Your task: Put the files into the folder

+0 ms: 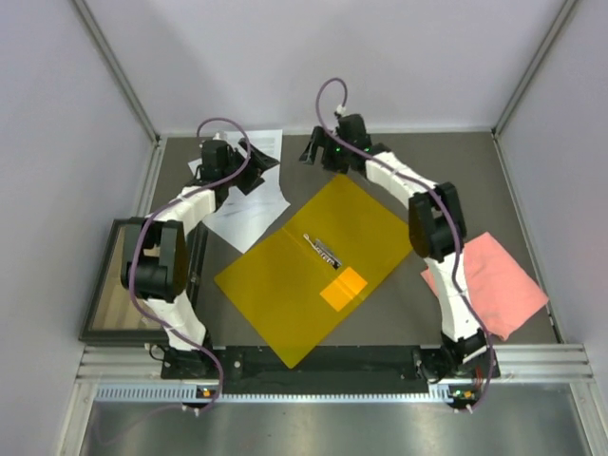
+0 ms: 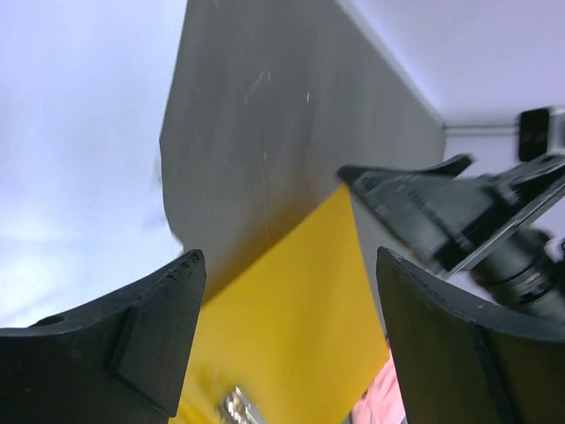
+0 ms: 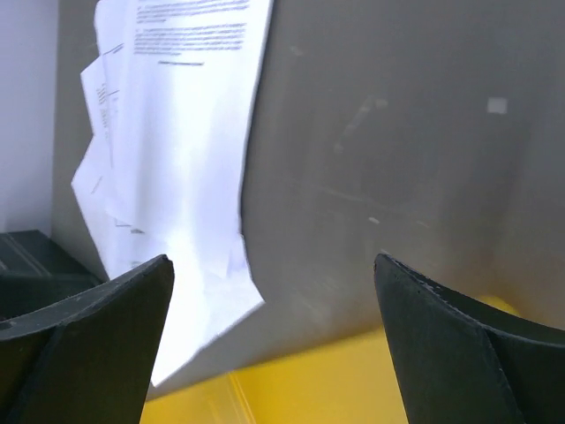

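Observation:
The orange-yellow folder [image 1: 309, 271] lies open and flat mid-table, its metal clip [image 1: 323, 250] along the spine. The white files [image 1: 249, 195] lie in a loose stack at the back left, by the folder's far-left corner. My left gripper [image 1: 256, 171] is open and empty above the files; its wrist view shows the folder [image 2: 291, 327] between its fingers. My right gripper [image 1: 318, 152] is open and empty above the table behind the folder's far corner. Its wrist view shows the files [image 3: 177, 177] at left and the folder's edge [image 3: 353, 380] below.
A pink cloth [image 1: 489, 280] lies at the right, partly behind the right arm. A dark framed tray [image 1: 128, 285] sits at the left edge. Grey walls close in the back and sides.

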`<state>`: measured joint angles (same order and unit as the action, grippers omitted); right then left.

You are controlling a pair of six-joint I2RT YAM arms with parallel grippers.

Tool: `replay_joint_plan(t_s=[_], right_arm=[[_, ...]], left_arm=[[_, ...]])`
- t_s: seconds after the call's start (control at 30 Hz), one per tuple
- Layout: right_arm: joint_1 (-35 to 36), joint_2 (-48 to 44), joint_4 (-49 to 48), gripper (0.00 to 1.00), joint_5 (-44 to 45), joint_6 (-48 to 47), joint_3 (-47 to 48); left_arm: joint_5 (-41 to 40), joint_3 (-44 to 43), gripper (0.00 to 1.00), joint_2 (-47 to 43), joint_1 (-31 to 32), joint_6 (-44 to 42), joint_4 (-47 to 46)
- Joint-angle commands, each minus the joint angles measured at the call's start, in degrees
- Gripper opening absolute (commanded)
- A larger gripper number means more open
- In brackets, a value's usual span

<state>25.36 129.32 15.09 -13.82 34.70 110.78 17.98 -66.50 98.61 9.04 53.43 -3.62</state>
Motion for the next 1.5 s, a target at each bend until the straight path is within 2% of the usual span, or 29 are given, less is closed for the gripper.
replay_joint_plan(t_s=[0.0, 0.03, 0.2, 0.3, 0.33, 0.43, 0.53, 0.7, 0.9, 1.37, 1.47], right_arm=[[2.67, 10.03, -11.46, 0.93, -5.86, 7.46, 12.69], [2.67, 12.08, -12.79, 0.88, -6.56, 9.14, 14.53], [4.07, 22.10, -17.98, 0.77, -5.60, 16.35, 23.42], [5.66, 24.48, -16.51, 0.71, -2.10, 16.02, 27.11], [5.92, 25.71, -12.23, 0.67, -0.43, 16.02, 28.34], [6.54, 27.73, -9.14, 0.57, 3.09, 18.03, 30.11], [6.71, 29.67, -9.90, 0.52, 3.28, 21.19, 30.72], [7.94, 33.37, -9.64, 0.49, 2.93, 23.40, 33.45], [9.09, 34.51, -9.99, 0.46, 3.98, 24.80, 33.45], [9.18, 35.22, -16.22, 0.32, 3.36, 28.23, 32.04], [9.00, 34.69, -17.02, 0.25, 3.89, 27.44, 32.04]], left_arm=[[6.28, -7.84, 0.79, 7.20, -4.02, 3.17, -9.12], [6.45, -8.73, 0.78, 8.60, -5.16, 3.52, -9.30], [7.25, -13.73, 0.68, 17.13, -6.66, 4.76, -10.18], [6.46, -15.93, 0.61, 20.65, -7.02, 3.53, -7.38], [5.85, -16.12, 0.61, 21.18, -7.10, 3.26, -6.24], [3.82, -16.29, 0.61, 22.15, -7.10, 2.30, -2.63], [2.15, -16.38, 0.61, 22.77, -7.28, 1.85, 1.15], [1.80, -15.68, 0.58, 23.30, -7.81, 2.12, 4.92], [3.03, -13.05, 0.56, 23.38, -7.90, 3.00, 4.67], [3.91, -12.07, 0.55, 22.51, -7.98, 1.94, 4.58], [4.26, -12.25, 0.55, 22.68, -8.07, 1.33, 4.85]])
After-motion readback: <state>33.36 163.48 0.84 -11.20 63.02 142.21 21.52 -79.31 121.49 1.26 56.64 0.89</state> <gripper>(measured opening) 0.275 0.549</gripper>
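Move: Both hands are open and empty above the table. The middle of the files lies about 6 cm ahead of the left hand, 11 cm to its left and 13 cm below; from the right hand it lies some 27 cm to the left, level fore and aft, and 10 cm below. The open folder's middle is roughly 18 cm back and 12 cm right of the left hand, the tray about 22 cm back and 37 cm left of it. Down to the files' right edge goes the right hand, sweeping about 14 cm left while sinking and edging forward, rolling its left side up some 20 degrees and narrowing its wide-open fingers around that edge. The left hand runs forward and left over the sheets, then drops about 11 cm, easing slightly back, fingers tipping down and half closing; both end close to the paper, touch unclear. ##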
